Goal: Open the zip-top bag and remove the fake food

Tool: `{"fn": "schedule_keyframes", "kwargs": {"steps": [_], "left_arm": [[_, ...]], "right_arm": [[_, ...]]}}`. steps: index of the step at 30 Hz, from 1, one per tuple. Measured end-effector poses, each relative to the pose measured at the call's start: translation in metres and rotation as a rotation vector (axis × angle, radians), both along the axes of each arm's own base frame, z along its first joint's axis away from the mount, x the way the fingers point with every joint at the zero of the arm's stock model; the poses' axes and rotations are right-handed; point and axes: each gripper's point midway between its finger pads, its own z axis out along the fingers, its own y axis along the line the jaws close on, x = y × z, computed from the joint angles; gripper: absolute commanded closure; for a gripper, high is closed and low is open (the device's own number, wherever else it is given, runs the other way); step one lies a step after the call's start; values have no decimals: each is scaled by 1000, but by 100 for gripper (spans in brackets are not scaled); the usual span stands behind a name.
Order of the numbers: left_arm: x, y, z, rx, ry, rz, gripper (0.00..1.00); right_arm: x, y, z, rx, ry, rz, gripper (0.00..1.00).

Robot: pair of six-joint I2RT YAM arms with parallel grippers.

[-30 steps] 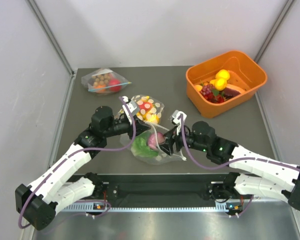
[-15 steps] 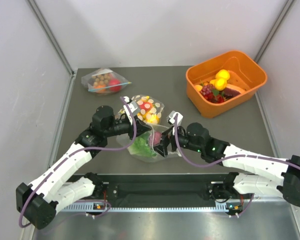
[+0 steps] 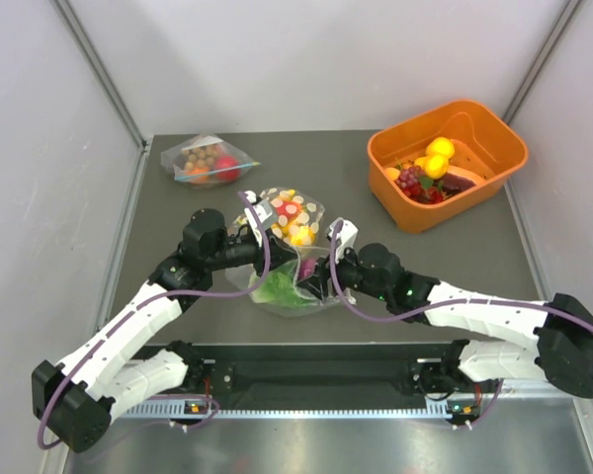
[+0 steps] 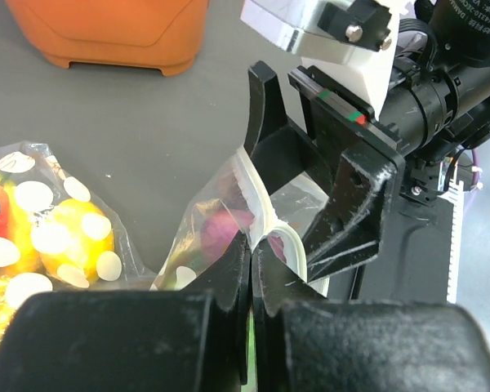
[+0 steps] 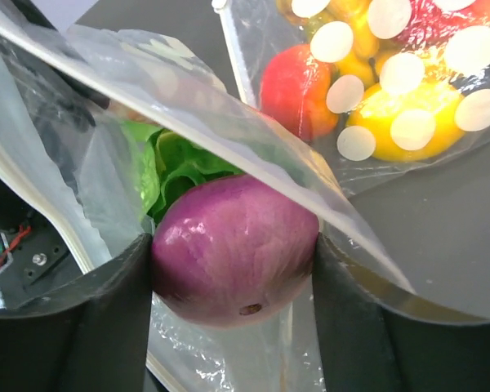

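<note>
The zip-top bag (image 3: 295, 292), clear without dots, lies between the arms with its mouth pulled open. My left gripper (image 3: 277, 253) (image 4: 251, 247) is shut on the bag's white zip rim (image 4: 261, 214). Reaching into the mouth, my right gripper (image 3: 312, 280) (image 5: 233, 263) is shut on the purple onion (image 5: 235, 245), with a finger pressed against each side of it. The green lettuce (image 5: 168, 167) (image 3: 275, 288) sits to the left of the onion inside the bag. The left gripper's black fingers (image 4: 355, 204) fill the bottom of the left wrist view.
A dotted bag (image 3: 292, 214) (image 5: 392, 90) with yellow and red pieces lies just behind the open bag. At the back left is a plain clear bag (image 3: 206, 160). An orange bin (image 3: 415, 213) holding fruit stands at the back right.
My right gripper moved left into the bag's mouth and closed on the purple onion. The left gripper kept its hold on the rim.
</note>
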Motion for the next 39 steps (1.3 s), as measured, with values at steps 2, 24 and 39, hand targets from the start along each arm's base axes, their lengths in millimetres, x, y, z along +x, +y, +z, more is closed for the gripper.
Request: {"fn": "schedule_keyframes", "kwargs": {"steps": [2,24,39], "left_arm": [[0,0,0,0,0,1,100],[7,0,1,4,-21,41,100],[0,-4,1,0,-13,2,100]], "right_arm": [[0,-3,0,-1,-2,-16,58],[-28,-79,63,137,-106,-128,66],[-14,-101,56,129,-69,-291,58]]}}
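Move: My right fingers already hold the purple onion inside the open bag. From that hand the orange bin is about 32 cm ahead, 38 cm right and 5 cm lower. The lettuce sits some 8 cm to its left, level ahead and 6 cm below, and the pepper bag about 20 cm ahead, 7 cm left and 11 cm down. From my left hand, pinching the bag's rim, the bin is roughly 32 cm ahead, 42 cm right and 14 cm lower. I keep the purple onion gripped and carry it with my right hand about 10 cm right while raising it some 6 cm, away from the lettuce and up into the bag's mouth. I draw back slightly on the way, turn the wrist some 15 degrees clockwise, and sink about a centimetre at the end. My left hand keeps its pinch on the rim, staying nearly in place. ##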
